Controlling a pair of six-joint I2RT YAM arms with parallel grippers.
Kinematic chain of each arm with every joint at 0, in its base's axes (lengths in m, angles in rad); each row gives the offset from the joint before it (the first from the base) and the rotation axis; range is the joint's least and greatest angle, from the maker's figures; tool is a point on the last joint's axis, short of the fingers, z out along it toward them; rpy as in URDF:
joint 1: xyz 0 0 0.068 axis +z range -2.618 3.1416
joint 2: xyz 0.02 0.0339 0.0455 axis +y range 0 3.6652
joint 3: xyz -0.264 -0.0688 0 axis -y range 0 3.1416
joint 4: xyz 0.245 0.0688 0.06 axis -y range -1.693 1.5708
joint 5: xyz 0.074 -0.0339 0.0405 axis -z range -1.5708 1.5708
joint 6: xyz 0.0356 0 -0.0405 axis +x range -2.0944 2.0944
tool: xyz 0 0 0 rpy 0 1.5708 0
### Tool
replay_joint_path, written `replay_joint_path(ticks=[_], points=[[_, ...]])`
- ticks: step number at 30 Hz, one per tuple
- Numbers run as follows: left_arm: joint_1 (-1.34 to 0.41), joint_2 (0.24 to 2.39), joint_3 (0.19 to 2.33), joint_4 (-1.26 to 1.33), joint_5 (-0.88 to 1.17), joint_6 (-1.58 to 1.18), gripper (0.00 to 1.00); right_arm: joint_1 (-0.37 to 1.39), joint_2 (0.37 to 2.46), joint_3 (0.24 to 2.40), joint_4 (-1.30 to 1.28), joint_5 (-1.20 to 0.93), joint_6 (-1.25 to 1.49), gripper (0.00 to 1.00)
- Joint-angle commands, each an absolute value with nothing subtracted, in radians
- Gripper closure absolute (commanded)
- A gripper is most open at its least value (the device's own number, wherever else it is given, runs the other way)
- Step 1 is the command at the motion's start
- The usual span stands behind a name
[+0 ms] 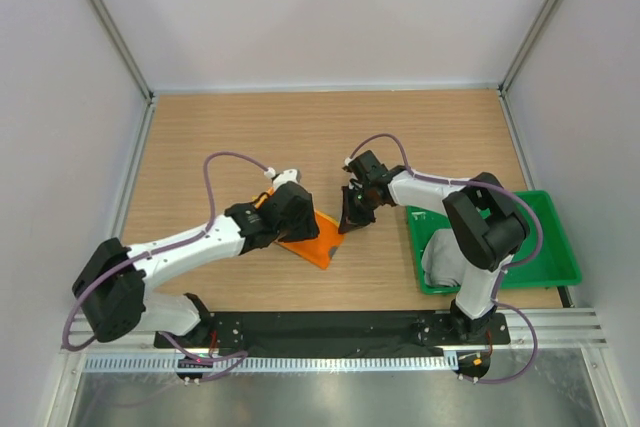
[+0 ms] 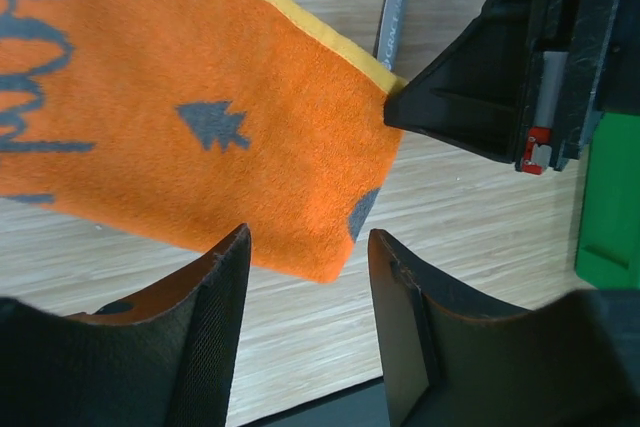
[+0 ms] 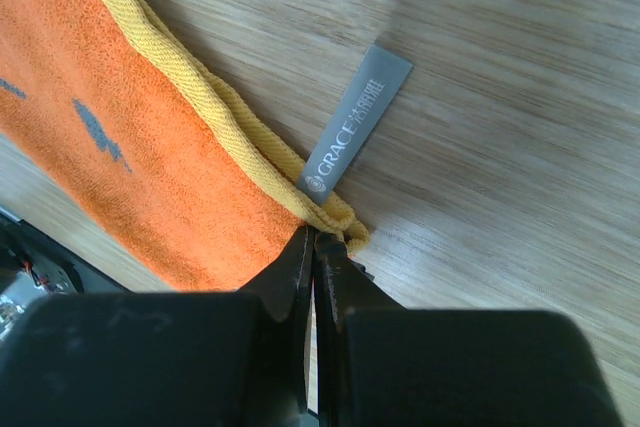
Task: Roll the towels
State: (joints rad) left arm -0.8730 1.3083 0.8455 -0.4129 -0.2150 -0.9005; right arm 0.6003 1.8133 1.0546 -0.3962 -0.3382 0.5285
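Observation:
The orange towel (image 1: 312,239) lies flat on the wooden table with its orange back up, showing grey print (image 2: 212,123) and a yellow edge (image 3: 190,87). My right gripper (image 3: 320,237) is shut on its yellow corner beside the grey label (image 3: 356,127); the left wrist view also shows this gripper (image 2: 500,97) at that corner. My left gripper (image 2: 308,237) hovers open just over the towel's near corner, with nothing between its fingers (image 2: 225,277). The light grey towel (image 1: 436,259) lies crumpled in the green tray, partly hidden by my right arm.
The green tray (image 1: 545,247) stands at the right of the table, close to my right arm's base. Grey walls enclose the table on the far, left and right sides. A black mounting plate (image 1: 330,327) runs along the near edge.

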Motion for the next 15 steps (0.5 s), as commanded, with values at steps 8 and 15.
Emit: replay_joint_path(ticks=[8,15], points=[[-0.894,1.436,0.767,-0.264,-0.212,-0.962,0.51,0.601,1.804,1.023,-0.388,-0.321,0.506,0.97],[-0.896,1.468,0.701,-0.232,-0.227,-0.968,0.51,0.591,1.799,1.034,-0.428,-0.281,0.483,0.96]])
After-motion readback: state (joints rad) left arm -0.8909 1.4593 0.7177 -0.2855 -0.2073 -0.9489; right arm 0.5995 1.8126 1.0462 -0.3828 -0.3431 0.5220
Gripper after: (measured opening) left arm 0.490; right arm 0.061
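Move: The towel's near edge, left gripper's goal, lies some 9 cm below the left hand, about 3 cm back and 1 cm left. The folded towel's near corner is roughly 4 cm back and 2 cm right of that hand. The corner pinched by the right gripper is about 3 cm ahead and 5 cm right, and the grey tag 4 cm beyond that corner, 1 cm farther right. From the right hand, the goal is some 6 cm back and 6 cm left. Keep the right gripper still, pinching the far corner of the folded orange towel against the table. Sink the left gripper about 7.5 cm, easing back some 2 cm towards the near edge, fingers half open and tilting under 10 degrees steeper, until the tips are close over or on the cloth just left of the near corner. ##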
